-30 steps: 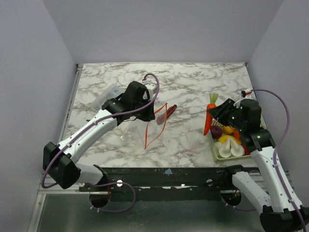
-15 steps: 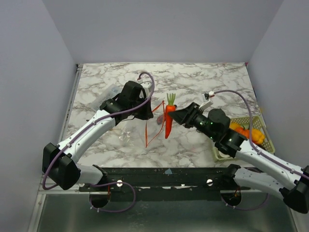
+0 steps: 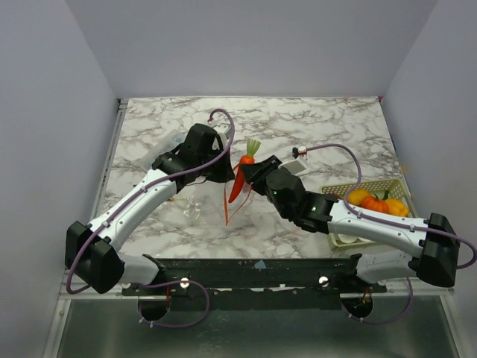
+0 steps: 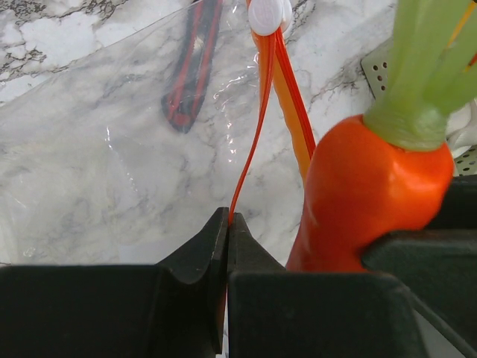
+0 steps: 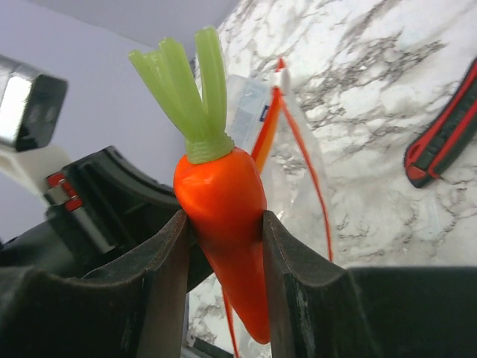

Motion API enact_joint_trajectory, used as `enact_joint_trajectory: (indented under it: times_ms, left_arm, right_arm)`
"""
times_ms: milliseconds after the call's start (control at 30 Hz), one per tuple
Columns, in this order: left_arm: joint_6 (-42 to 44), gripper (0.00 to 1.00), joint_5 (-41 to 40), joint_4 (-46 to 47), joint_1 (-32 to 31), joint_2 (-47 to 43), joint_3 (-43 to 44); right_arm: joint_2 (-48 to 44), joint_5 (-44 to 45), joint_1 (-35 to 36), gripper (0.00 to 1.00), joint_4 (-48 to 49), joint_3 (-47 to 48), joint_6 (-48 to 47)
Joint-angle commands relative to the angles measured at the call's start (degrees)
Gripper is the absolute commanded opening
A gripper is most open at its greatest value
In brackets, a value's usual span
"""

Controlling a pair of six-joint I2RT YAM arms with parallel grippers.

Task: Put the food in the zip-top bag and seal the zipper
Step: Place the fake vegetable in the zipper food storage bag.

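My right gripper (image 3: 247,174) (image 5: 223,221) is shut on the carrot (image 3: 238,181) (image 5: 220,188), an orange piece of food with a green top, pointing tip-down. It hangs beside my left gripper (image 3: 223,177) (image 4: 227,221), over the mouth of the zip-top bag (image 3: 200,203) (image 4: 112,149). The left gripper is shut on one side of the orange-red zipper (image 4: 256,127) (image 5: 314,186) and lifts it off the table. The zipper's white slider (image 4: 270,13) sits at its far end. The carrot (image 4: 365,194) fills the right of the left wrist view. More food (image 3: 373,203) lies in a basket.
The cream basket (image 3: 370,186) stands at the right by the near edge. A slim red-and-black stick (image 4: 191,80) (image 5: 443,134) lies on the marble beyond the bag. A second clear bag (image 3: 165,146) lies at the far left.
My right arm has swung left from the basket with the carrot, from the right edge to the bag's mouth. The left gripper has held the zipper almost still.
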Motion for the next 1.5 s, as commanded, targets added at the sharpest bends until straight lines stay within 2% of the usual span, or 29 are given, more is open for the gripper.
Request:
enact_joint_trajectory:
  times_ms: [0, 233, 400, 700, 900, 1100, 1267, 1467]
  left_arm:
    - [-0.28, 0.0, -0.78, 0.78, 0.85, -1.74, -0.27]
    - [-0.6, 0.0, 0.55, 0.47, 1.61, -0.88, 0.12]
    - [-0.55, 0.0, 1.78, 0.7, 1.7, -0.6, -0.03]
    - [-0.55, 0.0, 3.16, 1.82, 1.72, -1.64, -0.85]
    - [-0.38, 0.0, 2.66, 2.36, 1.71, -2.75, -1.41]
    - [-0.4, 0.0, 3.45, 2.95, 1.62, -3.82, -1.85]
    - [0.06, 0.0, 6.59, 3.59, 1.61, -3.82, -1.92]
    - [0.59, 0.0, 7.45, 4.11, 1.18, -3.96, -2.2]
  right_arm:
    - [1.67, 9.26, 1.64, 0.0, -9.57, 2.39, 7.33]
    - [3.69, 4.41, 3.26, 0.0, -14.38, 1.16, 12.17]
    - [5.48, 1.49, 3.35, 0.0, -14.32, 1.81, 11.03]
    - [9.28, -2.66, 2.87, 0.0, -20.57, 7.35, 10.6]
    - [10.81, -8.23, 1.49, 0.0, -22.76, 10.55, 6.15]
    - [10.9, -12.75, -0.65, 0.01, -25.7, 11.02, 6.69]
    - [13.24, -18.57, -3.42, 0.01, -26.08, 13.83, 2.14]
    - [14.5, -23.58, -5.76, 0.06, -28.64, 17.11, -1.65]
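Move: The toy carrot is already in my right fingers, tip down. The middle of the bag's open mouth lies about 9 cm below that hand, 4 cm to its left and 2 cm back. The zipper's white slider is some 5 cm ahead, 2 cm left and 5 cm down. The utility knife lies on the table roughly 9 cm ahead, 2 cm right and 22 cm below. From my left hand, which pinches the near rim, the mouth's middle is some 4 cm right, 3 cm back and 4 cm down. I lower the carrot with my right hand about 8 cm into the bag's mouth, drifting slightly back and then easing some 2 cm left, while the wrist tips my fingers down by some 20 degrees and rolls its left side lower. My right fingers keep their grip; my left hand keeps its pinch on the rim, nearly in place, lifting about a centimetre near the end. ##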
